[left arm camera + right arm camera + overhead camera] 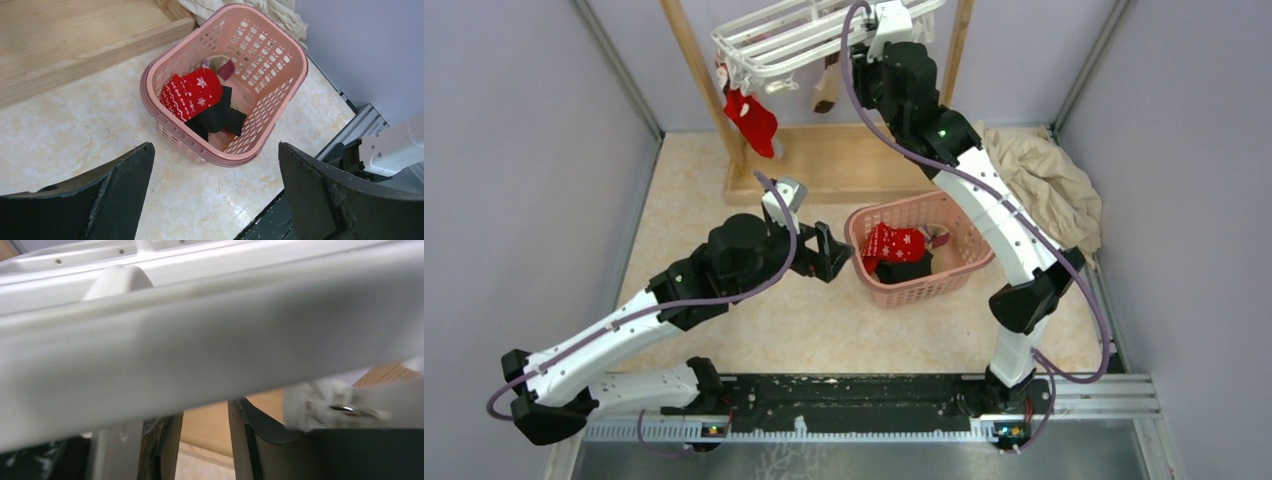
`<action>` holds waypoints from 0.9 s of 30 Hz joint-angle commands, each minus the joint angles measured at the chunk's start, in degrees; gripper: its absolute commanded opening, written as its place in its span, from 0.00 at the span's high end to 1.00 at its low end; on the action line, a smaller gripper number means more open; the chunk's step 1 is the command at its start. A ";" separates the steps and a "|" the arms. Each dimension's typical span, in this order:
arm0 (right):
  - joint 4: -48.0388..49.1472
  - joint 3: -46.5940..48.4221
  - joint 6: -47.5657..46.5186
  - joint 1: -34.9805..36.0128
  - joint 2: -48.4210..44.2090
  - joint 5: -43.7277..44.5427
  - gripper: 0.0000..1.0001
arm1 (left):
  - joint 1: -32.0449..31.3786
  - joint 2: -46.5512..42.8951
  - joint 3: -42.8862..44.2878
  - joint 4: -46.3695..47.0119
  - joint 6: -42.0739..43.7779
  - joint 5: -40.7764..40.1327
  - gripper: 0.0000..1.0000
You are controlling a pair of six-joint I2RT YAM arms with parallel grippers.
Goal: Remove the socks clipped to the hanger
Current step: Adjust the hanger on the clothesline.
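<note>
The white hanger (799,38) hangs at the top of the overhead view. A red sock (752,120) is clipped under its left end and a brown sock (827,88) under its middle. My right gripper (892,14) is raised against the hanger's right end. In the right wrist view a blurred hanger bar (210,345) hides the fingertips of that gripper (205,415), whose fingers (167,450) stand a narrow gap apart beside a white clip (327,405). My left gripper (215,146) is open and empty beside the pink basket (280,31), which holds a red patterned sock (192,92) and a black sock (220,117).
The hanger hangs from a wooden post frame (699,70) with a wooden base (844,165). A crumpled beige cloth (1049,180) lies at the right wall. Grey walls close in both sides. A black rail (844,400) runs along the near edge.
</note>
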 commanded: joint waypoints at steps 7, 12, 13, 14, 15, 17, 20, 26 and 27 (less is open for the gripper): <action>2.44 -0.18 2.99 -7.11 -2.36 -3.08 0.62 | 0.15 0.07 0.20 2.84 0.25 1.79 0.01; 5.31 -3.86 5.08 -11.37 -4.28 -6.70 0.62 | 0.13 1.32 1.64 1.66 -0.05 1.31 0.01; 5.96 -4.48 5.54 -12.13 -4.67 -7.58 0.62 | 0.12 1.51 1.86 1.46 -0.12 1.21 0.01; 6.37 -5.08 5.96 -12.95 -4.89 -8.14 0.62 | 0.12 1.81 2.00 1.33 -0.14 1.12 0.01; 6.78 -5.54 6.44 -14.09 -4.99 -8.79 0.62 | 0.12 2.07 2.19 1.15 -0.22 0.92 0.01; 7.57 -6.49 7.36 -15.52 -5.38 -9.97 0.62 | 0.15 2.60 2.59 0.87 -0.31 0.82 0.01; 8.55 -7.10 8.35 -17.55 -5.28 -11.49 0.62 | 0.15 3.47 3.30 0.66 -0.33 0.77 0.01; 9.35 -5.69 9.94 -21.46 -3.41 -14.30 0.62 | 0.17 5.55 4.96 0.00 -0.28 1.06 0.01; 9.28 -5.28 10.03 -22.03 -3.00 -14.70 0.62 | 0.12 5.78 5.24 -0.09 -0.24 1.14 0.01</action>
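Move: The hanger's near rail lies right over the right hand, with its middle about 8 cm ahead, 8 cm to the left and 5 cm up. The beige sock hangs roughly 12 cm ahead, 7 cm left and 8 cm lower; the red sock is some 20 cm left, 2 cm ahead and 12 cm down. The right wooden post stands about 17 cm ahead and 18 cm right. From the left hand, the hanger is around 30 cm ahead, 1 cm left and 18 cm higher. Rightward and forward in one steady sweep, the right hand travels some 12 cm right and 7 cm out, sinking slightly, away from the hanger's middle and towards the right wooden post. The fingers stay partly open with nothing between them and come clear of the frame's right side, while the wrist swings about 10 degrees clockwise and rolls slightly, left side up. ##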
